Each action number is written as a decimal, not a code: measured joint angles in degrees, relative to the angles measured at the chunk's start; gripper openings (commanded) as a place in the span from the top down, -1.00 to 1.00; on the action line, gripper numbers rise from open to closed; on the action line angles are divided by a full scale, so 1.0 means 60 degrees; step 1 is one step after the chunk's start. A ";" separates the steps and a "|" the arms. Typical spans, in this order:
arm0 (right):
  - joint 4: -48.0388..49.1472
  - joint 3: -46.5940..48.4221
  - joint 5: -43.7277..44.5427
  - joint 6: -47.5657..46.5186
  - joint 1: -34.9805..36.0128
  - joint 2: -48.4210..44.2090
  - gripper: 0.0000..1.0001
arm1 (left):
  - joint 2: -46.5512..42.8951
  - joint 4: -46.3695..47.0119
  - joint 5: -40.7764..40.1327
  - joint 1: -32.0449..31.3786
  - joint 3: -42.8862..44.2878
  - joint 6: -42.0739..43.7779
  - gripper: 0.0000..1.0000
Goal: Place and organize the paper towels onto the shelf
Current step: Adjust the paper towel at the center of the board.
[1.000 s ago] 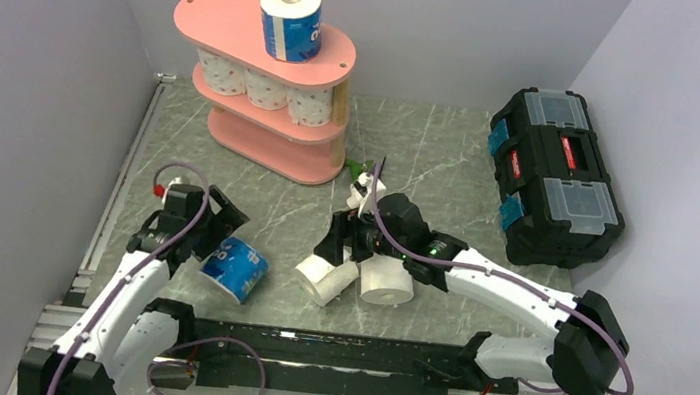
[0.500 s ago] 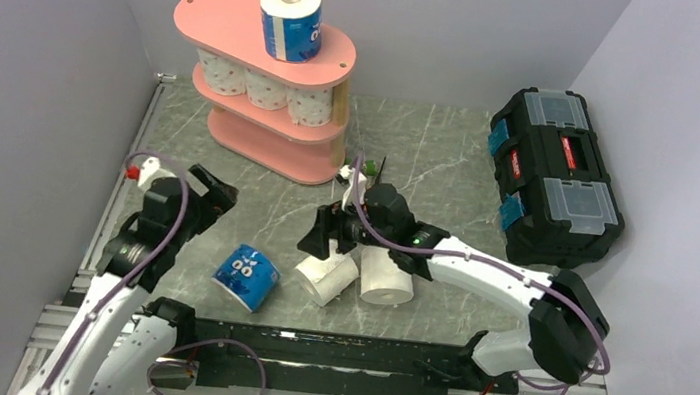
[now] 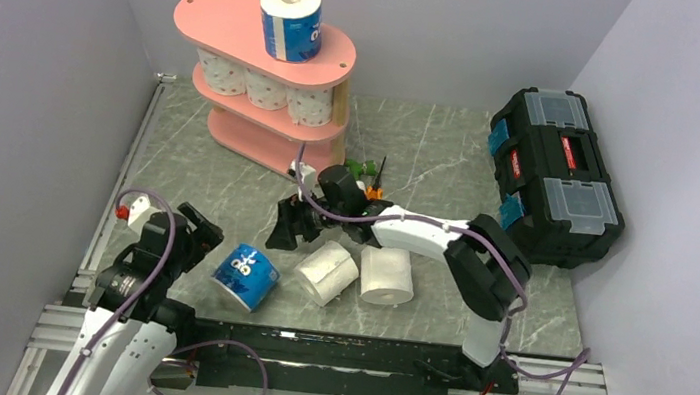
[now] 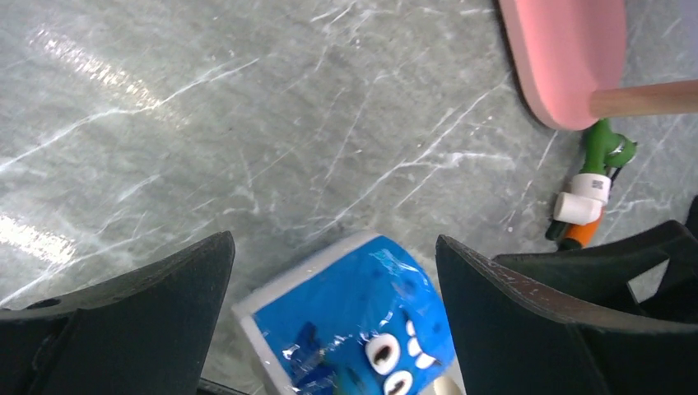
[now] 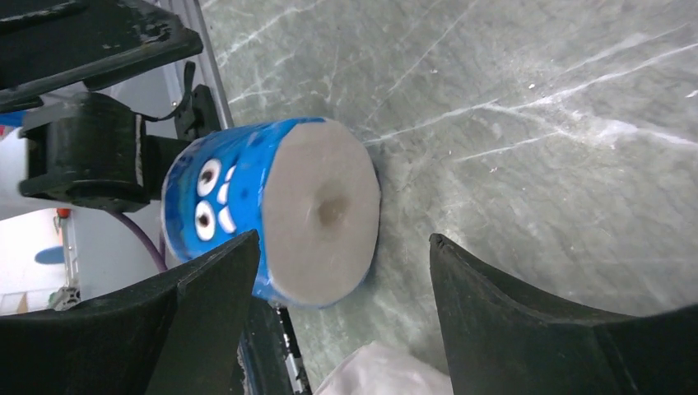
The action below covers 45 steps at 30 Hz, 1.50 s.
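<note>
The pink shelf stands at the back left, with a blue-wrapped paper towel roll on its top board and three pink-dotted rolls on the middle tier. Another blue cartoon-eyed roll lies on its side near the front. My left gripper is open just left of it; in the left wrist view the roll lies below and between the spread fingers, untouched. My right gripper is open above and right of that roll. Two plain white rolls lie beside it.
A black toolbox sits at the right wall. A small white-and-green tool lies by the shelf's right end, and the left wrist view shows the tool too. Grey walls close in on the left, back and right. A metal rail runs along the near edge.
My left gripper has drawn back from the blue roll toward the near edge, leaving it on the table. My right gripper has swung left, past the white rolls, toward the blue roll.
</note>
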 measured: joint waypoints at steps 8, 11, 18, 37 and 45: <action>-0.0076 0.0714 -0.1031 -0.0051 0.0138 0.1209 -0.46 | -0.0237 -0.0357 0.0004 0.0000 -0.0386 -0.0229 -0.99; -0.0011 0.0845 -0.1395 -0.0044 0.0226 0.1322 -0.43 | -0.0273 -0.0353 0.0076 0.0000 -0.0637 -0.0310 -0.99; 0.0412 0.0798 -0.2237 0.0142 0.0273 0.1322 -0.42 | -0.0331 -0.0313 0.0310 0.0000 -0.0925 -0.0433 -0.98; 0.0302 0.0801 -0.3082 0.0535 0.0554 0.1916 -0.24 | -0.0346 -0.0124 0.0594 0.0000 -0.1337 -0.0721 -0.97; 0.0834 0.0801 -0.3319 0.1031 0.0557 0.2069 0.15 | -0.0346 -0.0124 0.0597 0.0000 -0.1337 -0.0721 -0.97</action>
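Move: Lying below and behind both open grippers, the blue paper towel is some 9 cm back, 8 cm right and 8 cm down from the left hand, and about 8 cm back, 7 cm left and 8 cm down from the right hand. The nearer white roll sits roughly 5 cm back and 9 cm to the right of the right hand; a second white roll is about 12 cm farther right and 1 cm farther out than the first, both at a similar height. Drawing back about 7 cm towards the blue paper towel, the right hand also edges 3 cm left and dips, lifts a little, then sinks again. It turns counter-clockwise by nearly 20 degrees while its fingers close partway, tips arriving at the towel's near end. The left hand sinks some 5 cm beside the towel's left side, easing slightly back, wide open, then holds still. ##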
